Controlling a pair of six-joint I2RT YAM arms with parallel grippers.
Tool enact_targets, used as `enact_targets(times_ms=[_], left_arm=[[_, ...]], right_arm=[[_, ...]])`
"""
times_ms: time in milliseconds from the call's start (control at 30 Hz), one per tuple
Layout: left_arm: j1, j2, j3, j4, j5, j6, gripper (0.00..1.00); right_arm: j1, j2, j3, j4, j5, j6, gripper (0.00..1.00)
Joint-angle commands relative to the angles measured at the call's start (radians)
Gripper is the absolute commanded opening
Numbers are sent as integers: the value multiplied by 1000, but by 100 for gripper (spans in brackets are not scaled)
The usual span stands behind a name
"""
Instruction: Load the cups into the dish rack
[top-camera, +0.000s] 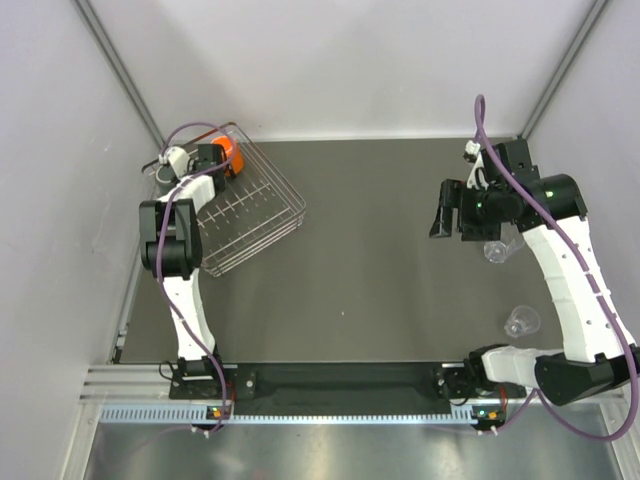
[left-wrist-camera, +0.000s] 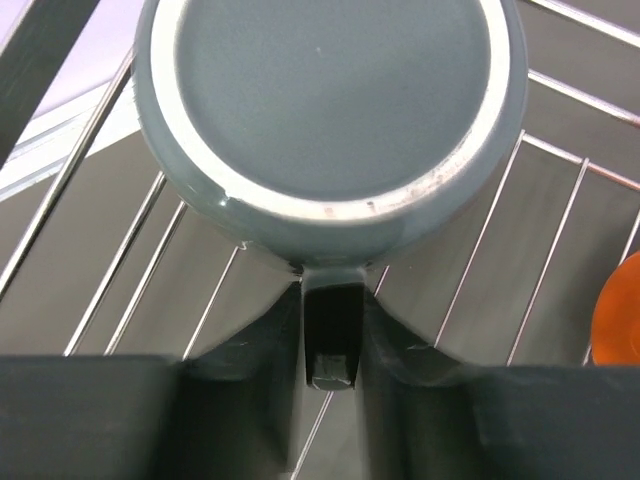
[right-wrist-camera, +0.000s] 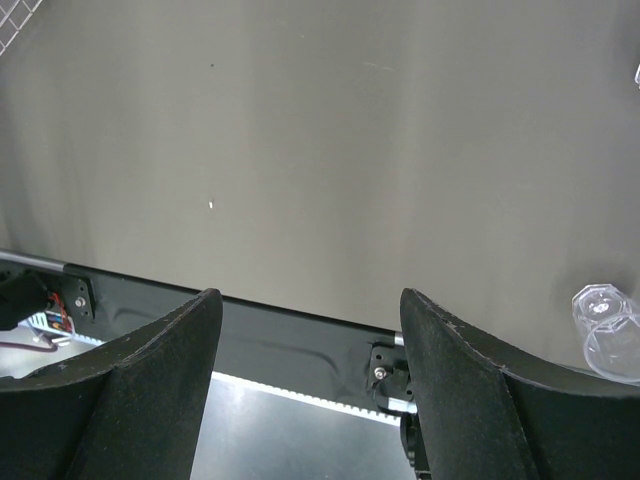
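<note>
The dish rack (top-camera: 255, 215) is a silver wire basket at the table's back left. The bright orange mug (top-camera: 226, 153) sits in its far corner, and its edge (left-wrist-camera: 620, 315) shows in the left wrist view. My left gripper (top-camera: 178, 170) reaches down into the rack's left corner. The dark grey cup (left-wrist-camera: 330, 100) rests bottom-up over the rack wires (left-wrist-camera: 560, 200). Its handle sits tight between my left gripper's (left-wrist-camera: 332, 330) fingers. My right gripper (top-camera: 440, 222) hangs open and empty above the table (right-wrist-camera: 310, 295). Two clear tumblers (top-camera: 497, 250) (top-camera: 522, 320) lie on the table under the right arm, and the right wrist view shows one (right-wrist-camera: 608, 330).
White walls close in the table on the left, back and right. A black rail with a toothed strip (top-camera: 330, 412) runs along the near edge between the arm bases. A purple cable (top-camera: 600, 290) trails along the right arm.
</note>
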Motion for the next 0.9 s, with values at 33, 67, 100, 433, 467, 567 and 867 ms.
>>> enact_targets(times_ms=[33, 67, 100, 433, 467, 567, 867], left_arm=[[2, -27, 34, 16, -26, -31, 42], [2, -27, 32, 15, -22, -35, 46], [0, -32, 28, 14, -12, -37, 52], [-18, -96, 37, -28, 14, -31, 76], [-21, -105, 37, -41, 17, -38, 77], [-26, -148, 28, -44, 55, -52, 86], [-119, -340, -1, -140, 70, -91, 96]], right_arm=[[-5, 4, 52, -5, -4, -10, 72], [-5, 5, 50, -5, -5, -9, 72], [-5, 4, 50, -5, -4, -9, 72], [-6, 10, 79, -6, 4, -6, 72], [-6, 10, 88, -9, 4, -1, 72], [-6, 10, 101, -12, 7, 3, 72], [-6, -1, 156, -22, -5, 34, 72]])
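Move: The left hand still has its fingers around the handle of the upturned grey mug in the rack; the mug's middle lies about 3 cm ahead and 5 cm to the left, roughly level in height. The orange mug stands some 9 cm ahead and 9 cm to the right, and the dish rack's middle about 7 cm back and 10 cm right, slightly lower. From the empty right hand the grey mug is roughly 32 cm ahead, 68 cm left and 21 cm lower. The left fingers spread from their narrow grip to almost fully open and let go of the grey mug's handle, the hand staying practically in place at first, then it rises clear of the mug, faster and faster, about 10 cm up and some 5 cm to the right, with the fingers tipping up about 10 degrees. The right hand, open and empty, only rises about 3 cm over the table on its own side. ##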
